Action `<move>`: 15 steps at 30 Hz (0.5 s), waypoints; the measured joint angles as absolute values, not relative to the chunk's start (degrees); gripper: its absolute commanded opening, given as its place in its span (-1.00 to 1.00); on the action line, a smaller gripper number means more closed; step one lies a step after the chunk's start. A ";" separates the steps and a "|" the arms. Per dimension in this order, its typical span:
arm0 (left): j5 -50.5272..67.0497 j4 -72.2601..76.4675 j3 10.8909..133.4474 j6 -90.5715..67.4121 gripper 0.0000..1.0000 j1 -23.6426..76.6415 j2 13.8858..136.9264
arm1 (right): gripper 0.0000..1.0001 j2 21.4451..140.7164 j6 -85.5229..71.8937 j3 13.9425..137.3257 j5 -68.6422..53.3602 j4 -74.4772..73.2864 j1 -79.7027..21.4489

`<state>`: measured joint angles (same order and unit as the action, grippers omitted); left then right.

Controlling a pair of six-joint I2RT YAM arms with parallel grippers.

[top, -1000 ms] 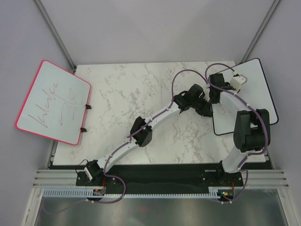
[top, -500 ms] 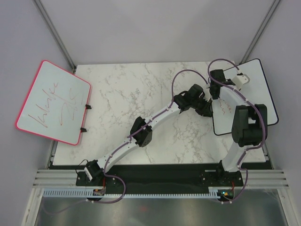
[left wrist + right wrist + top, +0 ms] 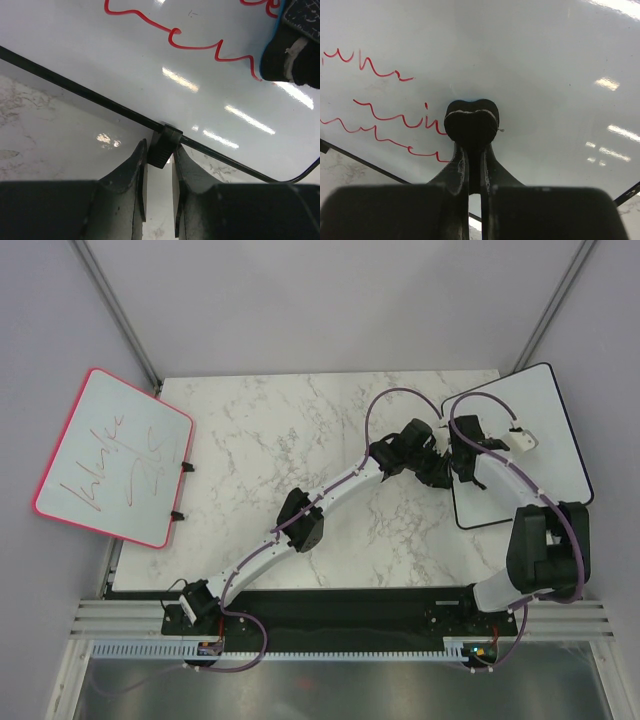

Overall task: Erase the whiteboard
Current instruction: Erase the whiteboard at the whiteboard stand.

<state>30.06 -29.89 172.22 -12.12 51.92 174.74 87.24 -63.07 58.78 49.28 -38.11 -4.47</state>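
Observation:
The whiteboard (image 3: pixel 545 425) with its thin black frame lies at the table's right side. Red handwriting (image 3: pixel 385 120) remains on its left part. My left gripper (image 3: pixel 440 472) sits at the board's left edge, its jaws (image 3: pixel 159 150) shut on a black ribbed tab (image 3: pixel 165 145) fixed to the frame. My right gripper (image 3: pixel 467 455) is shut on a dark eraser (image 3: pixel 471 120), which is pressed onto the white face (image 3: pixel 545 75) just right of the red lines. The same eraser (image 3: pixel 295 50) shows at the top right of the left wrist view, beside the red writing (image 3: pixel 200 42).
A pink-framed whiteboard (image 3: pixel 115 455) with red scribbles hangs over the marble table's (image 3: pixel 290 430) left edge. Purple cables (image 3: pixel 375 410) loop above both wrists. Slanted metal posts (image 3: pixel 115 310) stand at the back corners.
The right arm has swept the eraser from the upper part of the board down along its left side, towards the near edge. The left arm has stayed on the tab.

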 measured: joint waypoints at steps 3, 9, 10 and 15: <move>30.04 -29.89 172.22 -12.12 -0.96 51.92 174.74 | -1.00 89.78 -63.96 61.49 49.36 -40.49 -4.54; 30.04 -29.76 172.22 -12.14 -0.96 51.92 174.74 | -1.00 100.36 -66.06 72.90 49.82 -46.68 -4.71; 30.04 -29.78 172.22 -12.14 -0.96 51.92 174.74 | -1.00 101.36 -66.52 74.52 49.69 -46.98 -4.73; 30.09 -29.67 172.22 -13.08 -0.96 51.66 174.74 | -1.00 103.53 -68.84 78.61 49.06 -47.57 -4.25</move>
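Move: Just ahead of the eraser in the right hand lies the remaining red writing, its middle about 8 cm forward, 1 cm left and 2 cm below. The clip held by the left hand is roughly 4 cm forward and 14 cm left of the right hand. The free clip is some 14 cm forward and 10 cm left, the board's near corner about 10 cm back and 12 cm left. From the left hand the writing lies about 4 cm forward and 13 cm to the right, slightly higher. Sweeping forward about 6 cm, the right hand slides the eraser across the whiteboard into and over the red writing, slowing towards the end, with its grip kept shut and the wrist almost unturned. The left hand stays put, still pinching the clip on the board's left edge. ##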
